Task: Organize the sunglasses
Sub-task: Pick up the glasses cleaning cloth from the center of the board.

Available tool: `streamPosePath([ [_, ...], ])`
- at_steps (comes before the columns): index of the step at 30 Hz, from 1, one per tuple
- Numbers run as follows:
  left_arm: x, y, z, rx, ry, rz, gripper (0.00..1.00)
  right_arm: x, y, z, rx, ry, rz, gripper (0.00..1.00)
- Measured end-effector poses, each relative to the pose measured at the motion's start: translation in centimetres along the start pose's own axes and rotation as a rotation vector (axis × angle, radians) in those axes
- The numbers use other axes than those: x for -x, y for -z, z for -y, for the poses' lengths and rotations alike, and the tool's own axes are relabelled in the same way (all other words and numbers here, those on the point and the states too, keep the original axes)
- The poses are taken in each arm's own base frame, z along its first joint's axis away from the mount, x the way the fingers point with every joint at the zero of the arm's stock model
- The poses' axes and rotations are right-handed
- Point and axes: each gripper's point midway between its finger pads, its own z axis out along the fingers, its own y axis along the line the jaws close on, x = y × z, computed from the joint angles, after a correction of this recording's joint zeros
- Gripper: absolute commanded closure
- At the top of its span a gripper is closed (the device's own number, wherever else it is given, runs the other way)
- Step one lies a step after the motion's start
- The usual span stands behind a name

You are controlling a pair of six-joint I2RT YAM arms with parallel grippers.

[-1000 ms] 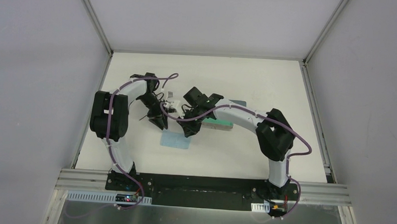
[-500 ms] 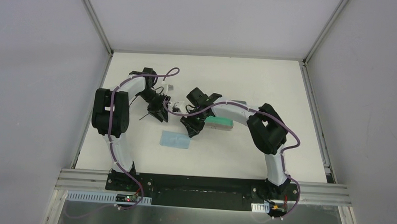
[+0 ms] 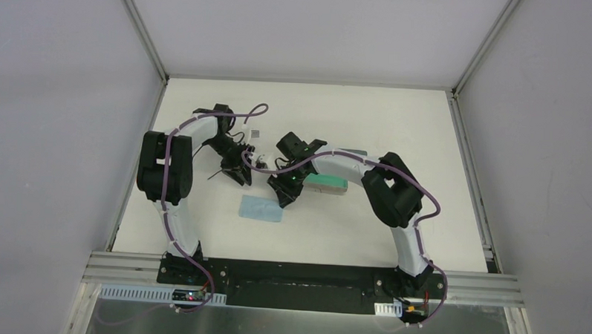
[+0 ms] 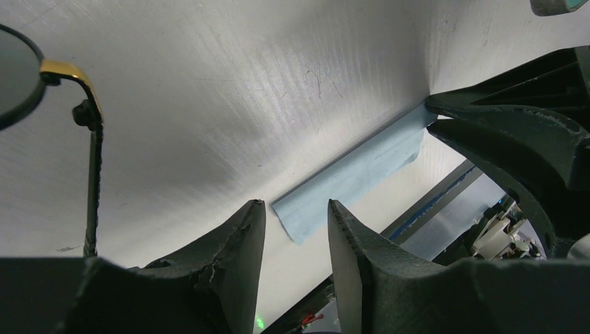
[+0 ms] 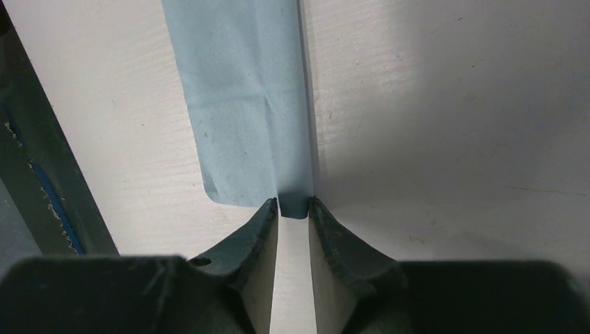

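Observation:
One pair of sunglasses shows only in part: a dark round lens (image 4: 12, 76), a gold bridge and a thin black arm (image 4: 92, 181) lie on the white table, left of my left gripper (image 4: 293, 203). That gripper (image 3: 237, 172) is open, its jaws empty. My right gripper (image 5: 293, 200) hovers at the far right corner of a light blue cloth (image 5: 243, 104). Its jaws are open by a narrow gap with the tip of the cloth's corner showing between them. In the top view the right gripper (image 3: 284, 195) hangs just above the cloth (image 3: 262, 209).
A teal oblong case (image 3: 326, 184) lies right of the right gripper, partly under that arm. A small grey square (image 3: 254, 133) sits behind the left gripper. The black base rail (image 3: 297, 275) runs along the near table edge.
Both grippers have opened a little. The left gripper has drawn slightly back from the cloth. The right arm's elbow has swung left, its gripper staying at the cloth's far corner.

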Motion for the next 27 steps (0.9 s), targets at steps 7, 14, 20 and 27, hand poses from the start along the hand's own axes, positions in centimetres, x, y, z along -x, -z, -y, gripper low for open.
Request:
streamPosePath([
  [7,0.0,-0.1,0.2,-0.012,-0.002,0.005,0.59,0.3,-0.2,0.0,0.013,-0.004,0.004,0.83],
  [14,-0.9,-0.8,-0.2,-0.021,-0.043,-0.010,0.58,0.5,-0.3,0.8,-0.011,-0.015,0.007,1.00],
  [20,-1.7,-1.4,-0.1,-0.052,-0.100,-0.016,0.59,0.5,0.1,1.5,-0.024,-0.026,0.012,1.00],
  [27,-2.3,-1.8,0.6,-0.110,-0.158,-0.007,0.64,0.4,0.3,1.9,-0.029,-0.034,0.017,1.00],
])
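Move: Between the right hand's open fingertips stands the far right corner of the folded cleaning cloth, whose middle is about 6 cm to the left, 2 cm back and 1 cm lower. The open brown case stands some 7 cm ahead and 12 cm to the right of that hand, at about its height. From the left hand the cloth's middle is roughly 7 cm back, 4 cm right and 3 cm below, and the sunglasses about 6 cm ahead, 7 cm left. Closing its fingers fully on the far right corner of the cloth, the right hand pinches it and drags it forward about 2 cm, staying low over the table. The left hand, after a brief wait, goes back some 2.5 cm and down 1.5 cm towards the cloth's far left corner, turning about 10 degrees clockwise, its fingers still part open around that corner. ##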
